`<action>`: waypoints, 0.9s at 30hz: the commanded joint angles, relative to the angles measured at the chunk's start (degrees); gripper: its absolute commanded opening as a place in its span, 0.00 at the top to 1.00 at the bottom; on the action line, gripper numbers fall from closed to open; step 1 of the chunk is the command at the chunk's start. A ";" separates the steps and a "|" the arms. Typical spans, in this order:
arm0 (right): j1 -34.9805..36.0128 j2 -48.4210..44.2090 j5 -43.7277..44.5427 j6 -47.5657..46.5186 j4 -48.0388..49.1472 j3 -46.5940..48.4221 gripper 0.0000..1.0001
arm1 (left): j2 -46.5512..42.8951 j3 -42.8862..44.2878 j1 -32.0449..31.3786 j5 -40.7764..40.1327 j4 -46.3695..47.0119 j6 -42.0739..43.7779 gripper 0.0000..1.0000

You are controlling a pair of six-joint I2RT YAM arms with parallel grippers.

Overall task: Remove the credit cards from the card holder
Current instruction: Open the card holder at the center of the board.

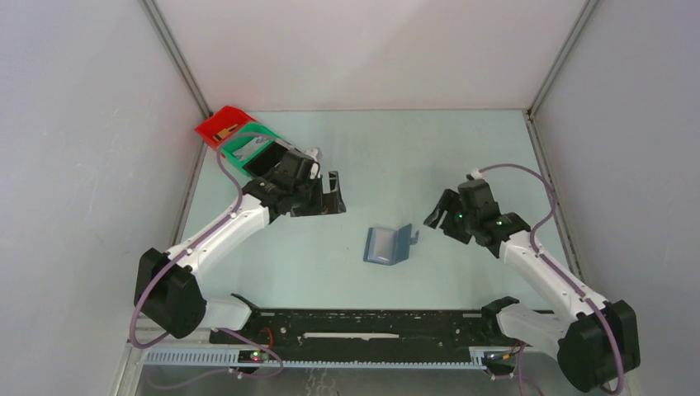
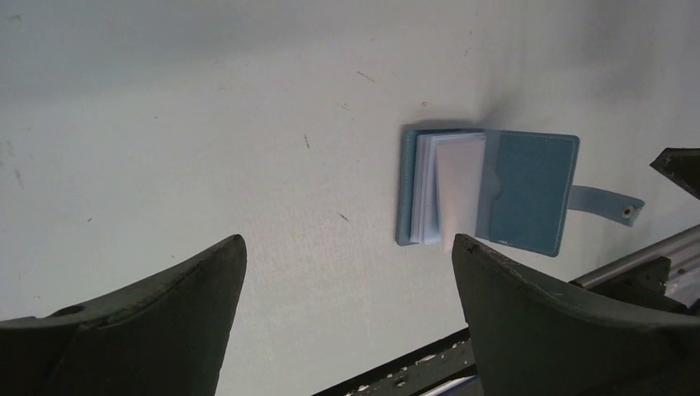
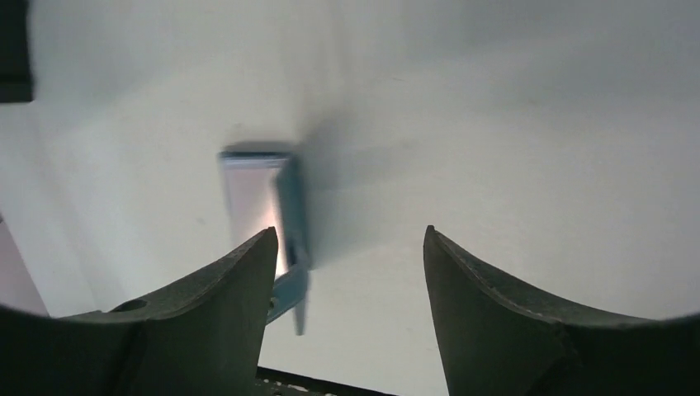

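Note:
The slate-blue card holder lies open on the table between the arms, its right flap raised and its tab pointing right. In the left wrist view the holder shows pale cards in its sleeves, and the tab sticks out to the right. In the right wrist view the holder is seen edge-on with a pale card face. My left gripper is open and empty, up and left of the holder. My right gripper is open and empty, just right of it.
A red bin with something inside, a green bin and a black bin stand at the back left, beside the left arm. A black rail runs along the near edge. Grey walls enclose the table.

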 commanded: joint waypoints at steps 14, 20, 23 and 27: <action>21.69 17.55 -0.64 0.10 5.67 13.05 0.44 | -0.75 0.08 -0.55 0.61 1.16 -2.53 0.00; 14.37 15.84 -3.19 1.11 9.94 3.08 0.51 | 2.00 2.70 -4.77 2.56 0.43 -1.40 0.00; 11.42 16.43 -3.17 -0.26 10.24 0.49 0.51 | 4.27 2.95 -6.23 5.05 2.99 -2.87 0.00; 8.54 18.10 -3.52 -1.07 11.48 -2.22 0.52 | 7.46 3.88 -8.18 9.54 6.53 -4.30 0.00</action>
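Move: The card holder lies open-side up about 13 cm to the right gripper's left, some 2 cm back and 8 cm below. Its half-raised cover flap stands roughly 10 cm to this gripper's left and 2 cm back, about 6 cm down; the snap strap sticks out from the flap, some 7 cm left and 1 cm back, 6 cm down. From the left gripper the card holder is about 15 cm right, 4 cm back and 13 cm below. Swing the empty right gripper up and left over the raised flap, about 13 cm, turning some 20 degrees counter-clockwise, then sink and sweep back right about 7 cm, fingers narrowing to half open, until the tips press the flap down beside the strap. Late on, bring the open left gripper about 5 cm right, also back and down, towards the card holder. ##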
